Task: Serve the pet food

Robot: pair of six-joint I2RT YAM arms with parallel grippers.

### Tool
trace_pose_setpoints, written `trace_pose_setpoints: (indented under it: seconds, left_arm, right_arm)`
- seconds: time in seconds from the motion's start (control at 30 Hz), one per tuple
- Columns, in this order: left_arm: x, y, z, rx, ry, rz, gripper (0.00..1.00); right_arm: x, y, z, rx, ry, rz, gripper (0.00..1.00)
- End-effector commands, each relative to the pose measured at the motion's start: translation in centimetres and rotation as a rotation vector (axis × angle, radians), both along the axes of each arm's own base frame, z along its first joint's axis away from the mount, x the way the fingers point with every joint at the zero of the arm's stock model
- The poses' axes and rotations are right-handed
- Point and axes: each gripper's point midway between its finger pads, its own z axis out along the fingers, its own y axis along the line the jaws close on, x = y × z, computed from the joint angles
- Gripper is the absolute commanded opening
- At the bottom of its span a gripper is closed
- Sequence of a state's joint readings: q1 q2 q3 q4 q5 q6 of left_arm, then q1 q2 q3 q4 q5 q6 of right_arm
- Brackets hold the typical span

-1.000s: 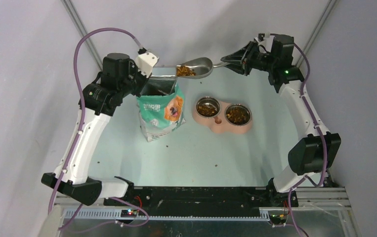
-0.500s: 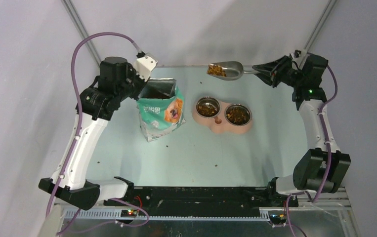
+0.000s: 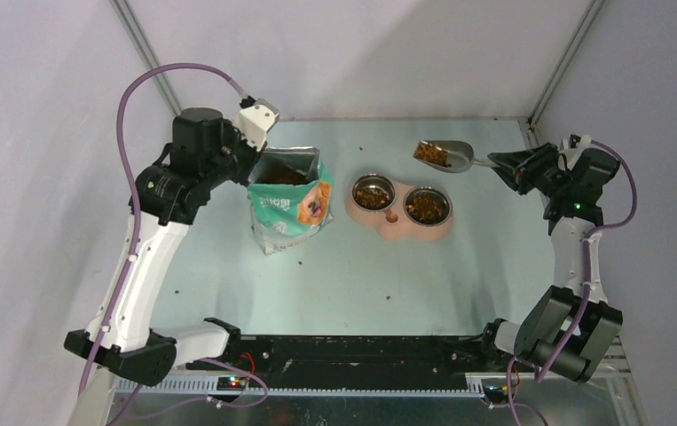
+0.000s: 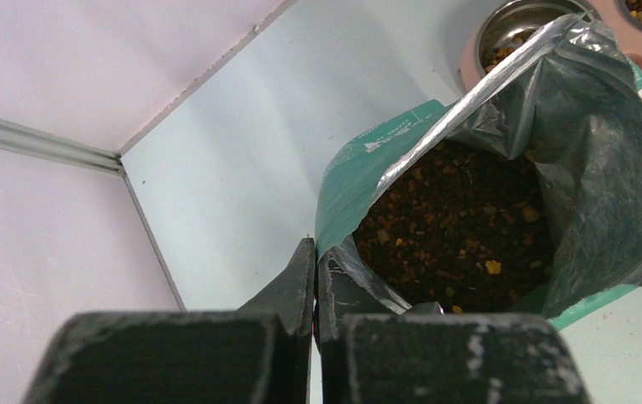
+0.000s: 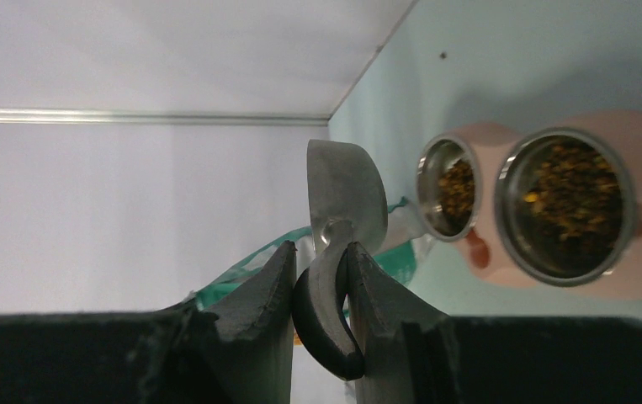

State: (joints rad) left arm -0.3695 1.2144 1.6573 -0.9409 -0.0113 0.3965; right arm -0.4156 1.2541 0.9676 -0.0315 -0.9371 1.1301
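Note:
The pet food is brown kibble: a heap rides in the grey metal scoop (image 3: 445,156), more fills the open teal bag (image 3: 288,209) and both steel bowls (image 3: 373,193) of the pink feeder (image 3: 397,228). My right gripper (image 3: 505,165) is shut on the scoop's dark handle (image 5: 327,295), holding the scoop in the air behind the right bowl (image 5: 566,206). My left gripper (image 4: 315,252) is shut on the bag's (image 4: 368,160) rim at its back left corner, keeping the mouth open over the kibble (image 4: 460,227) inside.
A few stray pellets lie on the pale green table, in front of the bag (image 3: 301,263) and nearer the arm bases (image 3: 387,297). Grey walls close in the back and both sides. The black rail with the arm bases (image 3: 352,351) runs along the near edge.
My right arm has swung right and down, carrying the loaded scoop from above the bag to behind the right bowl. The left gripper still holds the bag rim.

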Motion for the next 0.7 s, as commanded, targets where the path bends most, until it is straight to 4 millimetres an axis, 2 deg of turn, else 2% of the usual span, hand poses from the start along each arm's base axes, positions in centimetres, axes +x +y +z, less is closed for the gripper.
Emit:
trace_pose_setpoints:
  seconds: [0.0, 0.13, 0.37, 0.53, 0.67]
  left_arm:
    - [-1.1, 0.7, 5.0, -0.087, -0.169, 0.017, 0.00]
    - [-1.5, 0.8, 5.3, -0.093, -0.178, 0.018, 0.00]
    - [-1.8, 0.9, 5.4, -0.104, -0.183, 0.022, 0.00]
    - [-1.9, 0.0, 4.9, -0.131, -0.156, -0.010, 0.00]
    - [-1.8, -0.1, 5.1, -0.140, -0.157, -0.012, 0.00]
  right_arm:
    - [-0.3, -1.8, -2.1, -0.104, -0.027, -0.044, 0.00]
    - [-0.4, -3.0, -4.6, -0.191, 0.006, -0.080, 0.00]
    - [0.0, -4.6, -6.9, -0.399, 0.002, -0.116, 0.00]
    - [0.2, -4.4, -8.0, -0.583, 0.001, -0.073, 0.00]
    - [0.6, -3.4, -8.9, -0.659, 0.016, -0.010, 0.00]
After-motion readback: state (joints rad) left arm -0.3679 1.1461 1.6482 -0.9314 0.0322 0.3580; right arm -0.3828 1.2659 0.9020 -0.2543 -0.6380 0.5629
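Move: Beneath and to the left of the right hand, which holds the loaded scoop, is the right bowl: about 12 cm to the left, 1 cm ahead and 20 cm down. The left bowl is some 12 cm further left and 3 cm farther out than that; the open food bag stands about 44 cm left of the hand and 2 cm nearer the base. From the left hand, the right bowl is roughly 37 cm right, 6 cm ahead and 29 cm lower. Sinking about 10 cm while easing some 3 cm to the right, the right hand brings the scoop down over the right bowl and rolls its left side down nearly 30 degrees, dipping the scoop's mouth with the grip on its handle kept. The left hand, still pinching the bag's rim, draws back and up about 2 cm each. ##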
